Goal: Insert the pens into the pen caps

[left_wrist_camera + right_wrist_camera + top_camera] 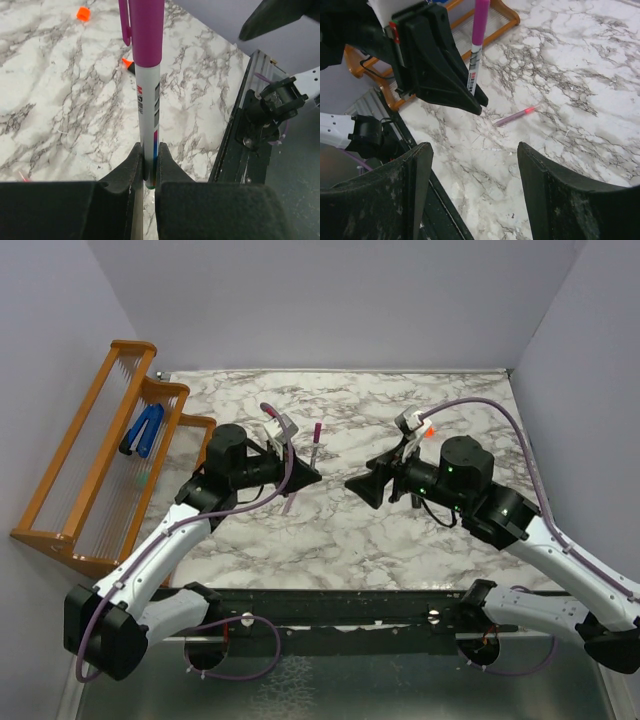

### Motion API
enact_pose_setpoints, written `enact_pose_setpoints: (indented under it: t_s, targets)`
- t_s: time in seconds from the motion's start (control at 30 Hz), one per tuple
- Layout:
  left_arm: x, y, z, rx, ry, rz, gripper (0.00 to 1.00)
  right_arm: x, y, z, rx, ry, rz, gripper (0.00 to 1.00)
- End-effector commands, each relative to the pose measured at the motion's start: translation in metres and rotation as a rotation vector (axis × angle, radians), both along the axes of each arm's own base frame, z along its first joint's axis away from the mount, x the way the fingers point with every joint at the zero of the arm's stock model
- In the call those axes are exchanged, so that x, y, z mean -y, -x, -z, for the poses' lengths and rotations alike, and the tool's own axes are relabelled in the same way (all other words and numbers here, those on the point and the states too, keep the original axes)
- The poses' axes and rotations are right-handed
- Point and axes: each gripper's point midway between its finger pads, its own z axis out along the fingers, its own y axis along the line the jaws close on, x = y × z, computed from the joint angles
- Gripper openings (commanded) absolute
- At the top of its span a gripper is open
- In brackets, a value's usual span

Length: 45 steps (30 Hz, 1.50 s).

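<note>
My left gripper (308, 477) is shut on the lower end of a white-grey pen (148, 100) and holds it upright above the table. A magenta-purple cap (147, 30) sits over the pen's upper end. Facing it a short way to the right, my right gripper (357, 487) is open with nothing between its fingers (542, 180). In the right wrist view the capped pen (479, 30) stands in the left gripper (470, 102). A dull pink pen (516, 116) lies flat on the marble. An orange cap (83, 13) and the orange tip of the black marker (128, 64) lie farther off.
A wooden rack (100, 460) stands along the left edge with a blue clip-shaped object (143, 430) in it. The table's black front rail (330, 605) runs along the near edge. Grey walls close the table in on three sides.
</note>
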Motion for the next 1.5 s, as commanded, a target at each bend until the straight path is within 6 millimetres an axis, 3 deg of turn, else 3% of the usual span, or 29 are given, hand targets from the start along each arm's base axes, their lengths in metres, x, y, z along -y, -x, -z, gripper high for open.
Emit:
enact_pose_setpoints:
  t_s: [0.0,0.07,0.33,0.53,0.63,1.0,1.3,1.37,1.47]
  targets:
    - [-0.005,0.007,0.01,-0.005,-0.02,0.001,0.0,0.011,-0.002,-0.004,0.032,-0.02,0.036,0.71]
    - [-0.004,0.014,0.009,-0.003,-0.008,0.028,0.0,0.01,-0.006,-0.009,0.036,-0.053,0.037,0.65]
    - [-0.003,0.029,0.005,0.005,0.014,0.091,0.0,-0.011,-0.023,-0.033,-0.009,-0.216,-0.104,0.6]
    - [-0.003,0.03,0.006,0.003,0.017,0.096,0.0,-0.036,-0.006,-0.07,0.022,-0.346,-0.297,0.6]
    - [-0.002,0.03,0.004,0.007,0.023,0.1,0.0,-0.043,-0.006,-0.076,0.019,-0.362,-0.339,0.59]
    - [-0.002,0.034,0.002,0.015,0.037,0.114,0.0,-0.06,-0.024,-0.059,-0.028,-0.337,-0.347,0.56]
    - [-0.001,0.036,0.003,0.02,0.04,0.128,0.0,-0.072,-0.04,-0.064,-0.021,-0.334,-0.347,0.55]
    - [-0.001,0.037,0.004,0.021,0.04,0.129,0.0,-0.074,-0.042,-0.065,-0.02,-0.334,-0.351,0.53]
    - [-0.002,0.036,0.004,0.021,0.04,0.125,0.0,-0.077,-0.043,-0.066,-0.027,-0.333,-0.361,0.4]
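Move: My left hand holds the pen near its lower end, tail between shut fingers; the purple cap is about 5 cm ahead of that hand and 7 cm above. From my open right hand the cap lies roughly 8 cm ahead, 9 cm to the left and 6 cm up, the left fingertips 3 cm ahead, 9 cm left, 2 cm lower. The pink pen lies on the table, about 15 cm ahead of the right hand, 17 cm left, 20 cm down. I bring my open right hand up around the purple cap: first about 3 cm forward, then mostly left and up, some 7 cm left in all, rolling its left side up and turning counter-clockwise nearly 20 degrees. Its fingers narrow to about two thirds of their gap without shutting. My left hand keeps its grip on the pen and draws back about 3 cm. ##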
